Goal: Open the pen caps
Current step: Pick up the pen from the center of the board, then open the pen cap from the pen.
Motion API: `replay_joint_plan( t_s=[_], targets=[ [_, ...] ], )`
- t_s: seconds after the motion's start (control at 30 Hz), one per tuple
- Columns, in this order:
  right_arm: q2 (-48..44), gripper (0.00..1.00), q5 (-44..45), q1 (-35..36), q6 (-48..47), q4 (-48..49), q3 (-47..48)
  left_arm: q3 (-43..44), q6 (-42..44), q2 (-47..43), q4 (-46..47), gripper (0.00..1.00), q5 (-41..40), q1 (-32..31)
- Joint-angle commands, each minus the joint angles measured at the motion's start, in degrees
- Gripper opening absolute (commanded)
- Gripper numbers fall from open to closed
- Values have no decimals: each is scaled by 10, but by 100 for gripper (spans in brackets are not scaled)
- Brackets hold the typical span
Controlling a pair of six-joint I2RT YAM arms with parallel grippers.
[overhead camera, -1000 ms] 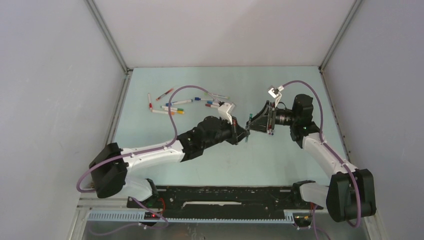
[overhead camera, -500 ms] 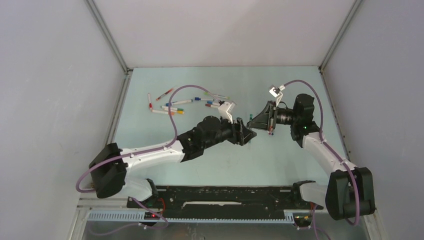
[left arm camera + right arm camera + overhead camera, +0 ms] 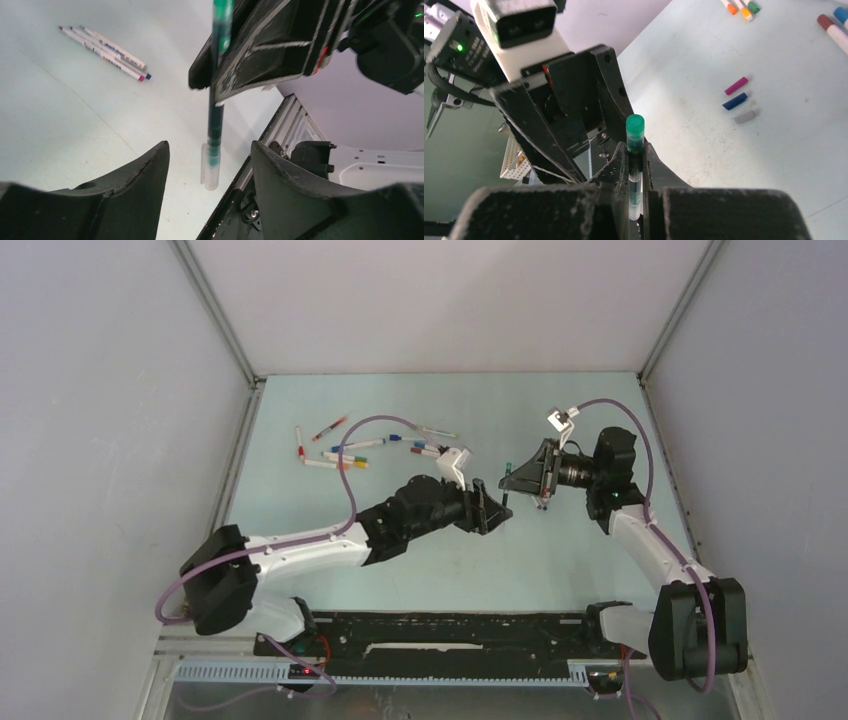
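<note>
My right gripper (image 3: 512,481) (image 3: 636,150) is shut on a green pen (image 3: 507,478) (image 3: 635,131) and holds it above the table. The pen's green end sticks out past the fingertips. Its other end carries a clear cap (image 3: 210,172). That end hangs in front of my left gripper (image 3: 492,508) (image 3: 209,147), which is open and touches nothing. Several other pens (image 3: 345,448) (image 3: 107,50) lie at the far left of the table. Loose pen caps lie on the table: magenta (image 3: 736,85), blue (image 3: 734,101) and grey (image 3: 744,116).
The left arm (image 3: 400,515) stretches across the middle towards the right one. Grey side walls (image 3: 120,440) close the table in on both sides. A black rail (image 3: 450,645) runs along the near edge.
The left gripper has opened, let go of the green pen and stayed about where it was. The right gripper has shut on the pen and carried it slightly up and right.
</note>
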Motion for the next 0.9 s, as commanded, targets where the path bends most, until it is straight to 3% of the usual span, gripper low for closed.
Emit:
replay_joint_plan(
  t_s=[0.0,0.33,0.47,0.57,0.73,0.87],
  targets=[
    [-15,0,34,-6,9,-12,3,21,-18,24,-19,62,2,-6],
    [-12,0,57,-4,5,-30,3,57,-25,58,-52,46,1,-9],
    [-11,0,60,-3,1,-34,3,60,-27,63,-50,29,8,-9],
    [-11,0,62,-2,-3,-36,3,64,-25,68,-54,1,16,-9],
    [-30,0,120,-25,17,-19,14,72,-22,88,-62,0,55,-9],
    [-8,0,179,-56,6,-72,104,76,-17,109,-83,0,98,-9]
  ],
)
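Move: The clear cap end of the green pen, which my right hand holds upright, is about 3 cm below my left hand, 2 cm to its right and 1 cm back. It hangs some 6 cm below my right hand, 1 cm back and 1 cm left. From my left hand, the opened pens lie about 14 cm ahead, 10 cm right; the blue cap is roughly 9 cm ahead, 21 cm left. Both are some 14 cm below it. I drop my open left hand about 5 cm beside the pen, fingertips tipping down some 10 degrees, then ease it 2 cm right and shut the fingers to pinch the clear cap end. My right hand keeps its grip on the pen, easing roughly 3 cm forward and a little right while turning about 10 degrees clockwise. ##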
